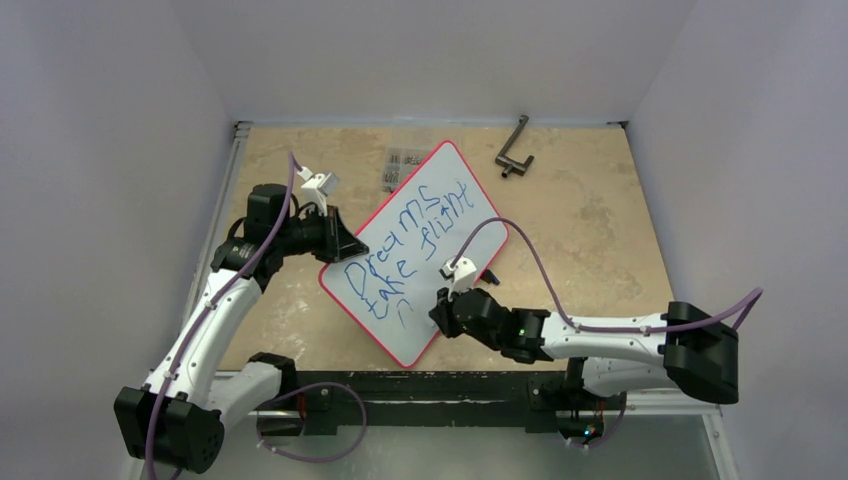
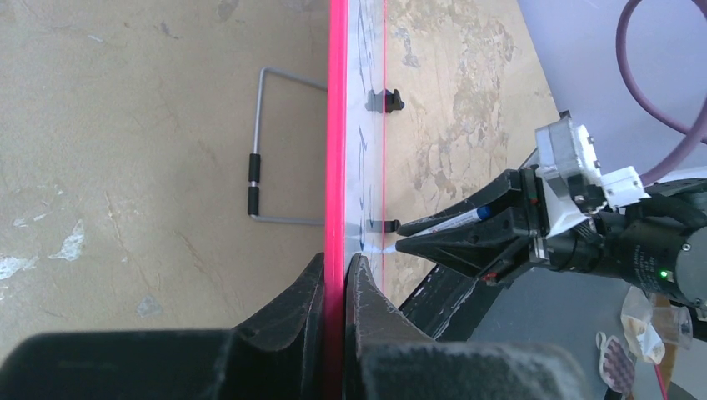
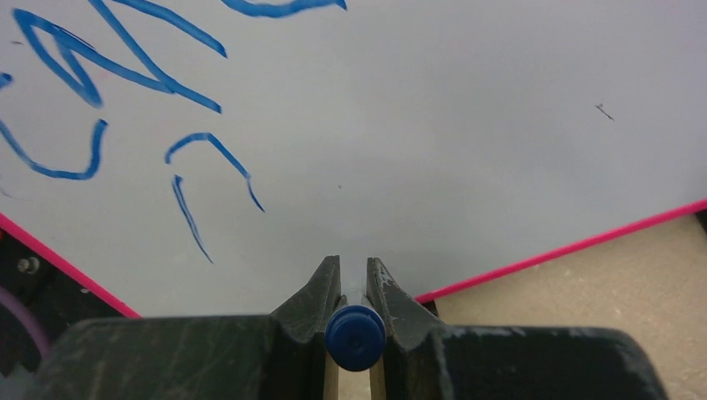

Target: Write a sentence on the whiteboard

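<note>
The whiteboard [image 1: 457,165] lies slantwise in mid table, white with a thin red rim [image 2: 337,125]. The sentence [image 1: 405,245] runs across it in blue, two lines reading roughly "Dreams take flight", with a small arch-shaped stroke [image 3: 208,162] below them. My left gripper [image 1: 345,245] is shut on the board's left rim; the left wrist view shows its jaws [image 2: 336,260] pinching the red edge. My right gripper [image 1: 445,303] is shut on a blue marker [image 3: 355,336], seen end-on between the jaws [image 3: 353,265]. The marker [image 2: 454,221] points at the board's lower part, tip at the surface.
A dark L-shaped metal tool [image 1: 514,150] lies at the back right. A clear packet of small parts [image 1: 398,165] sits beside the board's far corner. A grey wire frame [image 2: 260,167] shows beyond the board's rim. Walls close in the tabletop on three sides.
</note>
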Available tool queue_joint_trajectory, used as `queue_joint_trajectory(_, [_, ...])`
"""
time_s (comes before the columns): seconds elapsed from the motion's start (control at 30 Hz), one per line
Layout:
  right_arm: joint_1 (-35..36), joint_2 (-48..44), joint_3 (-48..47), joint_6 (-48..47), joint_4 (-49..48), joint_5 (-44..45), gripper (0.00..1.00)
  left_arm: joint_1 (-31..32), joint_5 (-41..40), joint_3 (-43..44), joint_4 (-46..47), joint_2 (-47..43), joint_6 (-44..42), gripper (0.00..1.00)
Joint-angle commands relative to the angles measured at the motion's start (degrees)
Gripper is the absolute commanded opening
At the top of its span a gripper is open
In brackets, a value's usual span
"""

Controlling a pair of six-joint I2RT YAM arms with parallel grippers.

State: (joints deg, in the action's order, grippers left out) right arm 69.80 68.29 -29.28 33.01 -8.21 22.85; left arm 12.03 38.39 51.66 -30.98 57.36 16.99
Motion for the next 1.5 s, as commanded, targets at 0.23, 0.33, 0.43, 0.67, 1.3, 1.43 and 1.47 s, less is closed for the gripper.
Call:
queue_joint_trajectory(0.23, [-0.6,-11.4,-0.8,-2.3,-0.9,1.8,0.0,0.4,-6.1,-0.2,-0.3,-0.3,-6.1,0.0])
queue_joint_trajectory(0.33, [-0.6,-13.3,1.1,-2.8,-7.9,3.6,0.0,0.5,-6.1,-0.2,-0.3,-0.4,-6.1,0.0])
queue_joint_trajectory(0.43, [-0.7,-13.4,3.8,-2.1,-15.4,5.7,0.0,0.5,-6.0,-0.4,0.0,-0.5,-5.7,0.0])
queue_joint_trajectory(0.67, [-0.6,-9.4,10.1,-1.2,-31.8,10.7,0.0,0.4,-11.1,-1.2,0.0,-1.3,-1.3,0.0])
queue_joint_trajectory(1.3, [-0.6,0.6,12.8,-2.6,-51.0,11.0,0.0,-0.4,-9.8,-1.7,1.1,0.6,1.2,0.0])
queue_joint_trajectory(1.43, [-0.6,2.8,12.0,-2.4,-51.1,10.7,0.0,-0.4,-9.7,-1.7,1.1,0.7,1.0,0.0])
queue_joint_trajectory(1.47, [-0.6,3.1,12.0,-2.2,-50.9,10.7,0.0,-0.4,-9.7,-1.7,1.1,0.8,1.0,0.0])
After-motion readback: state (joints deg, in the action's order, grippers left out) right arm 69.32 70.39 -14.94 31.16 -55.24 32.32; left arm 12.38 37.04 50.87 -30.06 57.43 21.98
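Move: The right hand, already gripping the marker, is bound for blank whiteboard just beyond the arch-shaped stroke of the third line, some 5 cm ahead, 3 cm left and 4 cm above. That stroke lies about 6 cm left, 2 cm ahead and level in height; the word "take" sits roughly 9 cm left, 3 cm ahead and 5 cm higher. From the left hand, gripping the board's edge, the blank spot is about 11 cm right, 2 cm back and 8 cm below. The right hand keeps its grip on the marker and, after a slight dip to the right, sweeps up about 10 cm, then drifts forward some 3 cm past the arch-shaped stroke while bobbing down and up, the wrist tipping the fingers up by roughly 30 degrees until the marker points nearly level. It finishes by sinking about 2 cm and easing 1 cm left, bringing the marker tip right up to the board's face, while the left hand all but stays put and keeps pinching the board's edge. ##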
